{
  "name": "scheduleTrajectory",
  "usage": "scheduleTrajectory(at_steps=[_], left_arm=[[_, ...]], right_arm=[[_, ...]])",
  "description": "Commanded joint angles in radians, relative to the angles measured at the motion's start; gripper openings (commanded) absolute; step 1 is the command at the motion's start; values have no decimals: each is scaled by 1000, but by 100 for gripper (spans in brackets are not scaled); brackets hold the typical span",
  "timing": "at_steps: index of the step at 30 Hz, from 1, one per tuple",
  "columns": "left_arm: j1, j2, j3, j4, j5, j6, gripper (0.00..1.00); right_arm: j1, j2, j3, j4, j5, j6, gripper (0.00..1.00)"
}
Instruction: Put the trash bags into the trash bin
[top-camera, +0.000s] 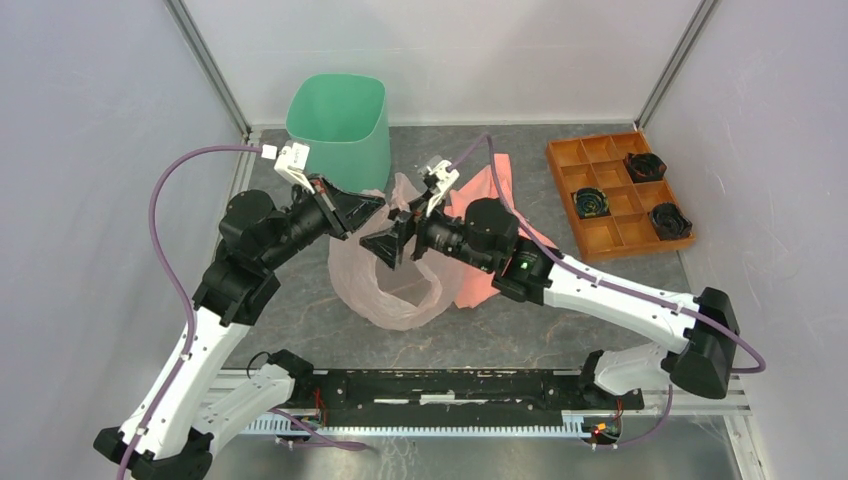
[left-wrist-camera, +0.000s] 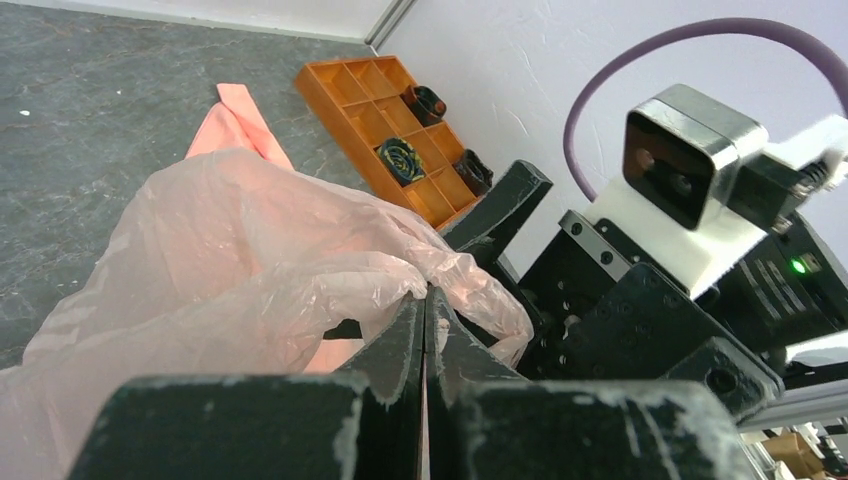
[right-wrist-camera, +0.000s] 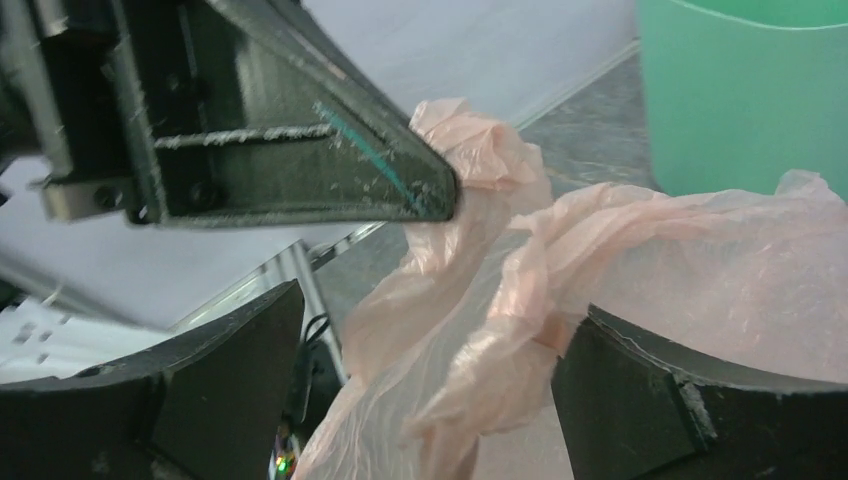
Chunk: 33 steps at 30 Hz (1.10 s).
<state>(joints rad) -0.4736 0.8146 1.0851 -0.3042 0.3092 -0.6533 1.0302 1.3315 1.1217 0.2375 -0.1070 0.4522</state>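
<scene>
The pale pink, crinkly trash bag (top-camera: 392, 288) hangs between my two grippers, and its lower part pools on the table. My left gripper (top-camera: 374, 208) is shut on a bunched fold of the bag (left-wrist-camera: 230, 240), with its fingertips (left-wrist-camera: 427, 297) pressed together on the film. My right gripper (top-camera: 386, 249) faces it from the right and stands open. The right wrist view shows this gripper (right-wrist-camera: 430, 350) with its jaws wide apart and loose bag film (right-wrist-camera: 480, 300) draped between them. The mint-green trash bin (top-camera: 338, 125) stands upright behind the left gripper, and its wall (right-wrist-camera: 740, 90) is close by.
A salmon-orange cloth (top-camera: 482, 195) lies under the right arm. An orange compartment tray (top-camera: 600, 235) holding dark coiled items sits at the right rear. Enclosure walls close in the table on the left, right and back.
</scene>
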Motion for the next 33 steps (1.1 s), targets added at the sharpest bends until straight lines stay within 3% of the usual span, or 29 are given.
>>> scheduleTrajectory(at_steps=[1,5,6,7,8,10,12,14,17,22,29,33], left_arm=[[-2,-4,14,10,-33,-39,2],[-2,7,30,-19,-52,-41,5],[-2,9,35,-28,-60,-38,9],[-2,8,45,-46,-67,-33,16],[-2,8,59,-65,-86,-21,25],[-2,4,100,-148,-177,11,37],[-2,8,152,-276,-401,28,49],[-2,18,187,-369,-565,38,62],[0,45,202,-399,-659,68,77],[10,207,283,-382,-692,128,81],[134,522,487,-366,-892,157,93],[221,672,603,-357,-845,130,96]], right_arm=[[84,50,112,-77,382,-82,90],[180,124,202,-140,636,-137,85],[193,139,222,-153,668,-168,67],[196,147,230,-175,688,-182,34],[195,145,233,-206,732,-181,17],[195,99,177,-213,776,-209,7],[195,17,61,-150,754,-256,1],[191,-60,-32,-110,688,-288,1],[185,-141,-94,-136,612,-284,1],[185,-292,-242,-54,488,-326,1],[185,-385,-279,-97,519,-350,1],[185,-423,-301,-106,546,-353,1]])
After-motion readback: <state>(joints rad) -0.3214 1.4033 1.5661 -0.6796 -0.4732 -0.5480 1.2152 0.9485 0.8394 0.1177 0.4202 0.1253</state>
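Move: The trash bag is already shut in the left fingers by its gathered rim; its body hangs about 5 cm back from the left hand and 19 cm below. The green bin's middle is some 25 cm ahead of that hand, 11 cm to its left and 24 cm down. The right hand's open fingers straddle the rim, with the bag's body about 3 cm back and 15 cm below; from this hand the pink cloth lies about 10 cm ahead, 21 cm right and 33 cm down. The bag passes from left hand to right: after nosing forward and left a little, the right fingers pinch its gathered rim, then draw it right about 10 cm net, dipping and partly rising again, wrist turned some 20 degrees clockwise. Meanwhile the left fingers open wide and let go, and that hand swings left, then forward and down towards the bin, turning counter-clockwise with its tips tilting down. ##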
